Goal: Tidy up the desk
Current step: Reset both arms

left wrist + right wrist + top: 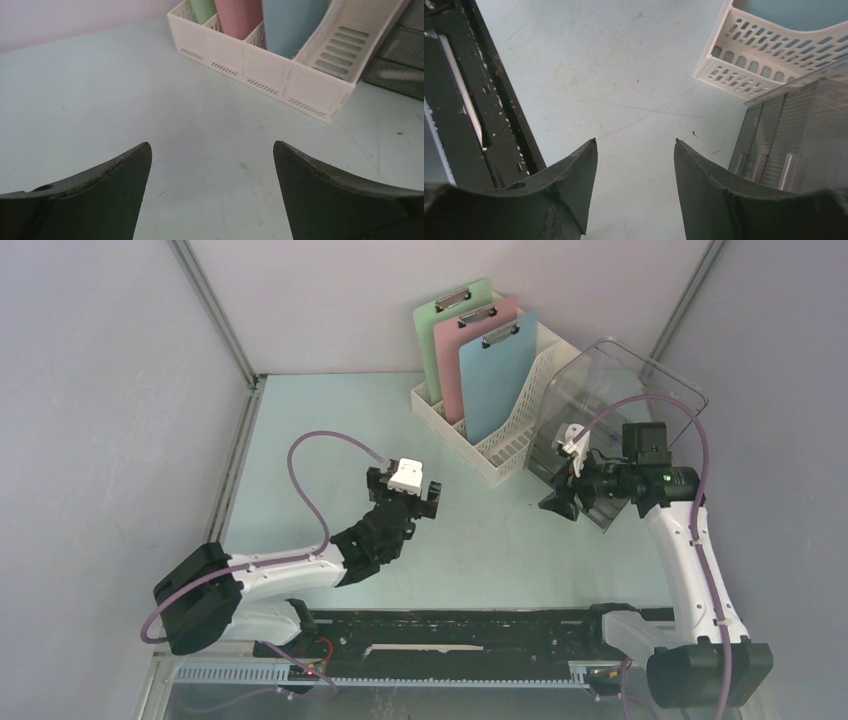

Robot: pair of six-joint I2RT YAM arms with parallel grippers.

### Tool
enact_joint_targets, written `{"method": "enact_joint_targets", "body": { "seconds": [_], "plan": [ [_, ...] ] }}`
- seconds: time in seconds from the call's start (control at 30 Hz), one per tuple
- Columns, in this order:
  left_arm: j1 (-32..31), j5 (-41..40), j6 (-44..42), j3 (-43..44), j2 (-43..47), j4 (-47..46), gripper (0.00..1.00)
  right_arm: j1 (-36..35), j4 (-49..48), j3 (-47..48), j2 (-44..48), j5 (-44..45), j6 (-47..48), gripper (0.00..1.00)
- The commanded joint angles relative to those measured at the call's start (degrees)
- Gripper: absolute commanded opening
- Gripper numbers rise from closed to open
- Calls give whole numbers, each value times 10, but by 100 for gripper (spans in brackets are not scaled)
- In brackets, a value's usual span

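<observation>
The desk (330,440) is a pale mint-blue tabletop. My left gripper (405,492) hovers over its middle, open wide, with only bare desk (210,100) between its dark fingers (115,185). It faces a white file rack (505,445) a short way ahead. My right gripper (558,504) stands open beside the front of a clear plastic box (590,390). Nothing is between the right gripper (635,141) fingers, only desk surface (624,75).
The white file rack (260,65) holds a green clipboard (440,330), a pink clipboard (472,345) and a blue clipboard (500,380) upright. The clear box (794,135) sits against the rack's right end (764,55). A black rail (450,640) runs along the near edge.
</observation>
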State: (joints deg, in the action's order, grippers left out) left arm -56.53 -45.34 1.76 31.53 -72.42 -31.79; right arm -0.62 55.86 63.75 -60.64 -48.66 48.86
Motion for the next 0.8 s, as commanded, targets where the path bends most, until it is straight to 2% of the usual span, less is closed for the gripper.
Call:
{"method": "enact_joint_targets", "body": {
  "seconds": [0.0, 0.1, 0.23, 0.37, 0.47, 0.57, 0.67, 0.77],
  "plan": [
    [8, 75, 35, 24, 51, 56, 100, 19, 16, 29, 0, -60, 10, 65],
    [49, 165, 96, 27, 121, 107, 100, 22, 15, 40, 8, -68, -4, 66],
    [155, 296, 179, 38, 230, 178, 100, 43, -30, 53, 45, -56, -66, 68],
    [225, 336, 204, 89, 299, 269, 100, 63, -59, 94, 65, -20, -129, 81],
    [271, 355, 210, 137, 318, 328, 100, 91, -101, 119, 81, -10, -193, 99],
    [317, 415, 221, 187, 322, 369, 100, 126, -149, 148, 91, -25, -274, 100],
    [351, 462, 223, 244, 313, 412, 100, 163, -199, 195, 87, -50, -412, 100],
    [372, 498, 211, 307, 302, 465, 100, 178, -229, 224, 92, 10, -528, 100]
  ]
}}
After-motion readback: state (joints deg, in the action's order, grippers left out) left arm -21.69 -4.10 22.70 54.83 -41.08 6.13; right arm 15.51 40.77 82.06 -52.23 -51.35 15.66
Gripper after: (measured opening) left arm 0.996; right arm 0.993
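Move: Both hands are empty, over bare table. The storage box stands some 16 cm ahead and 15 cm to the right of the right hand, its middle about 12 cm lower; the file rack is roughly 27 cm ahead and 12 cm left, also about 12 cm lower. For the left hand the file rack lies about 22 cm ahead, 24 cm to its right and 7 cm lower, and the storage box about 14 cm ahead and 51 cm right. Upward, both arms lift free towards their rest poses. The left hand first slips barely a centimetre right, then climbs some 22 cm while swinging 11 cm left, away from the file rack, rolling its left side down about 30 degrees with fingers still wide. The right hand starts slowly, then rises 19 cm, easing right, its fingers tilting up, swinging clockwise towards forward and opening fully. ##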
